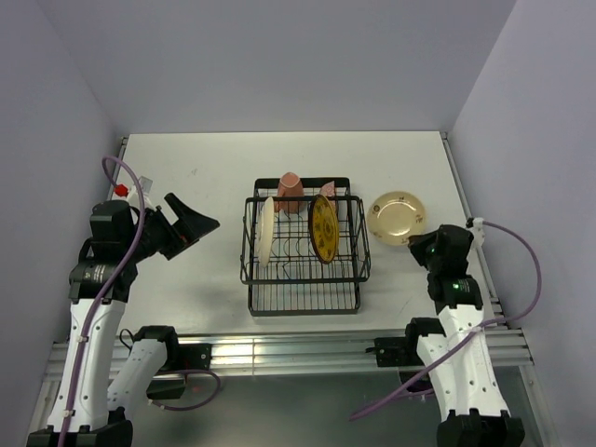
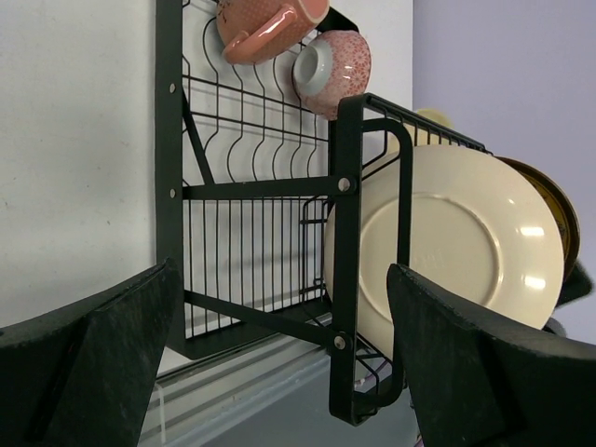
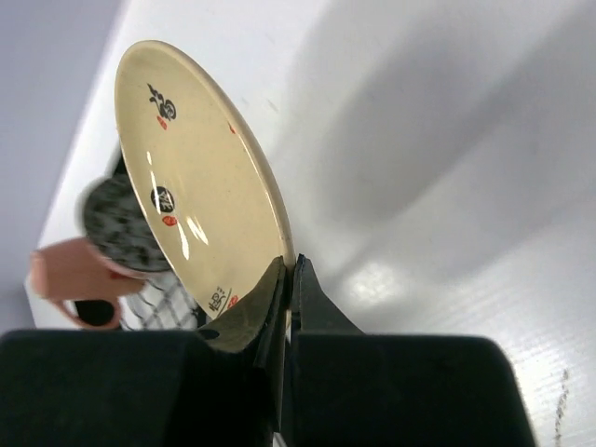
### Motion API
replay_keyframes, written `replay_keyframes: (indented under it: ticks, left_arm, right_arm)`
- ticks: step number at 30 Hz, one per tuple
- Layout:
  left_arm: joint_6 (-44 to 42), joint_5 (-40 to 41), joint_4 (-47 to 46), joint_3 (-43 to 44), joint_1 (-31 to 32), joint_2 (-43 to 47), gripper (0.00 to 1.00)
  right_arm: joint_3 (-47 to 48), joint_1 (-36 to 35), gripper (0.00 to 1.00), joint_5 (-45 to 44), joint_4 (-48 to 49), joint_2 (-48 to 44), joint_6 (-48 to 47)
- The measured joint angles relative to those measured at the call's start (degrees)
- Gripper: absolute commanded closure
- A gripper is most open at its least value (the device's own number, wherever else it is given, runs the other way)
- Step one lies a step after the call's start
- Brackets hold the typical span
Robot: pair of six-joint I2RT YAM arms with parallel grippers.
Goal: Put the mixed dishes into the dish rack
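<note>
The black wire dish rack [image 1: 303,279] stands mid-table. A cream plate [image 1: 267,230] and the yellow patterned plate [image 1: 323,228] stand upright in its slots, and the pinkish mug [image 1: 290,191] and small bowl [image 1: 328,189] sit at its far end. A second cream plate [image 1: 396,216] with small dark and red marks is right of the rack. My right gripper [image 3: 291,270] is shut on that plate's [image 3: 200,196] near rim. My left gripper [image 1: 191,223] hangs open left of the rack [image 2: 261,186], holding nothing, and faces the slotted cream plate [image 2: 456,242].
The table's right edge rail [image 1: 463,200] runs close to the right of the held plate. The purple side walls close in on both sides. A metal rail [image 1: 279,349] lines the near table edge by the arm bases.
</note>
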State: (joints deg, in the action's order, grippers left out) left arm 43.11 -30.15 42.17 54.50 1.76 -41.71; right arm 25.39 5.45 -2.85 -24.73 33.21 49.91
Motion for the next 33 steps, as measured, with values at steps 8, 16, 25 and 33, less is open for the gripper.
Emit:
replay_keyframes:
  ticks: [8,16,25,33]
  left_arm:
    - [0.0,0.0,-0.7,-0.8,0.0,0.0,0.01]
    - [-0.3,1.1,-0.4,-0.2,0.2,-0.8,0.02]
    - [-1.9,7.8,2.6,18.3,8.3,-10.5,0.03]
    - [-6.9,7.1,-2.3,42.0,23.2,-27.7,0.01]
  right_arm:
    - [11.9,0.1,1.00,-2.8,-7.9,-2.7,-5.8]
    - [26.9,0.1,1.00,-4.4,-17.8,-2.6,-12.0]
    - [43.8,0.1,1.00,-1.6,-23.8,1.8,-18.5]
    - [58.5,0.1,1.00,10.2,-27.0,11.1,-21.9]
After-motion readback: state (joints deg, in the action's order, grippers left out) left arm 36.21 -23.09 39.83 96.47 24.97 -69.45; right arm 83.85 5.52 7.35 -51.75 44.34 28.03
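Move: Some 25 cm to the right hand's left and 5 cm ahead lies the rack's middle, about 5 cm lower; the held cream plate's middle is about 5 cm ahead of that hand and 3 cm left. The yellow plate in the rack stands roughly 22 cm left and 4 cm ahead, the pink bowl 20 cm left and 16 cm ahead. From the left hand, the cream plate is about 44 cm right, 8 cm ahead and 14 cm lower, the rack 20 cm right and 6 cm ahead. Keeping its pinch on the cream plate's rim, the right hand climbs steeply, nearly 30 cm, easing back a few centimetres and then left at the end, while its fingers tip up and turn counter-clockwise. The left hand waits, then sweeps about 17 cm up and 10 cm right towards that plate, fingers wide open, tipping up and turning clockwise some 20 degrees. ##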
